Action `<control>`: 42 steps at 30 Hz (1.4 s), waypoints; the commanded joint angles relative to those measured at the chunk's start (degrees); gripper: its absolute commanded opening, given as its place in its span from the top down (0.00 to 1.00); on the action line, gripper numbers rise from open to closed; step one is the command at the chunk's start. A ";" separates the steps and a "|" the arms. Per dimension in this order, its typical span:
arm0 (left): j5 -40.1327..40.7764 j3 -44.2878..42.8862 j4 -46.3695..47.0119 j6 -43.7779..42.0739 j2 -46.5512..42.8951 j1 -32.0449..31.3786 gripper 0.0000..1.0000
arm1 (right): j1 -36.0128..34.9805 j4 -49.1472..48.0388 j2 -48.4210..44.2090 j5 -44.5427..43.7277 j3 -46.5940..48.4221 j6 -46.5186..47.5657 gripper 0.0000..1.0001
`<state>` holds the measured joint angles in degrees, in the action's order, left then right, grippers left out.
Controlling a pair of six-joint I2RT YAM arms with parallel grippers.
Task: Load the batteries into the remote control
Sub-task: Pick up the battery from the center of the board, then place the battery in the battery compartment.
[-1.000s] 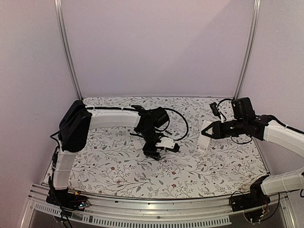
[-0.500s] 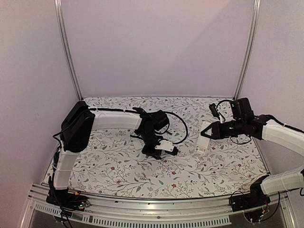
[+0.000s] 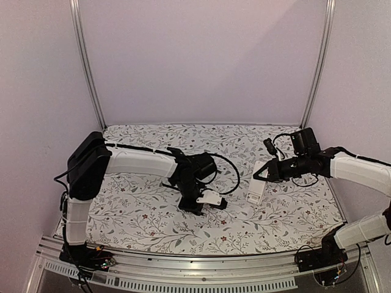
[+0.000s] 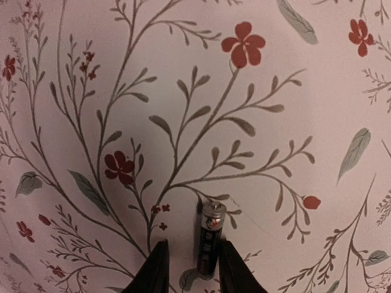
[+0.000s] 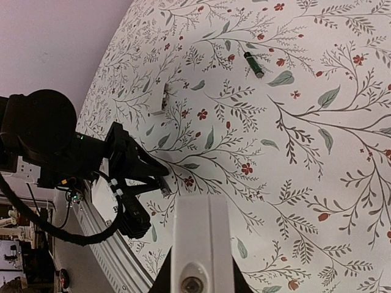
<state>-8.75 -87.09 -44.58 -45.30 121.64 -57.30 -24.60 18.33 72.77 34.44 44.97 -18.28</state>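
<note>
One battery [image 4: 209,239], a dark cylinder with a silver cap, lies on the flowered tablecloth between my left gripper's [image 4: 193,244] fingers. It rests against the right finger, and a gap shows on the left finger's side. That gripper [image 3: 194,209] is low over the table's middle with its jaws narrowly apart. In the right wrist view the same battery [image 5: 164,185] shows at its fingertips. A second battery [image 5: 253,64] lies farther off on the cloth. My right gripper [image 3: 263,175] is shut on the white remote control [image 3: 255,190], whose end [image 5: 201,232] sticks out past the fingers, above the table.
A small white piece [image 5: 166,97] sits on the cloth not far from the second battery. A black cable [image 3: 234,174] loops behind the left wrist. Metal posts [image 3: 88,73] [image 3: 317,73] stand at the back corners. An aluminium rail [image 3: 183,270] runs along the near edge.
My left gripper has come down to the table and narrowed its jaws around the battery. The right arm has carried the remote control a little lower and to the left.
</note>
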 commanded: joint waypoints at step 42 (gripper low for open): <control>-8.03 12.12 38.91 16.97 -15.26 -10.38 0.97 | -10.10 -15.91 9.70 9.83 2.94 -15.07 1.00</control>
<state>-17.52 -74.13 -6.68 -27.00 105.12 -66.92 -33.58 5.23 81.67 42.59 47.09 -31.86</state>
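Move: The battery to be picked lies on the board almost between the left hand's open fingers, about 1 cm back and 1 cm to the right, level with them. The held remote is some 19 cm right, 3 cm ahead and 12 cm above that hand. A green battery lies about 20 cm ahead and 6 cm right of it, the white cover roughly 11 cm ahead and 15 cm left. From the right hand, the battery to be picked is about 21 cm left, 4 cm back and 14 cm below. The left fingers pinch the battery on the board after shuffling about 2 cm right along it. They lift it some 14 cm while the hand swings right and a little back towards the remote, tipping about 40 degrees until the fingers slant rightward. The right hand keeps its grip on the remote and brings it about 7 cm left to meet it, tilting slightly. ##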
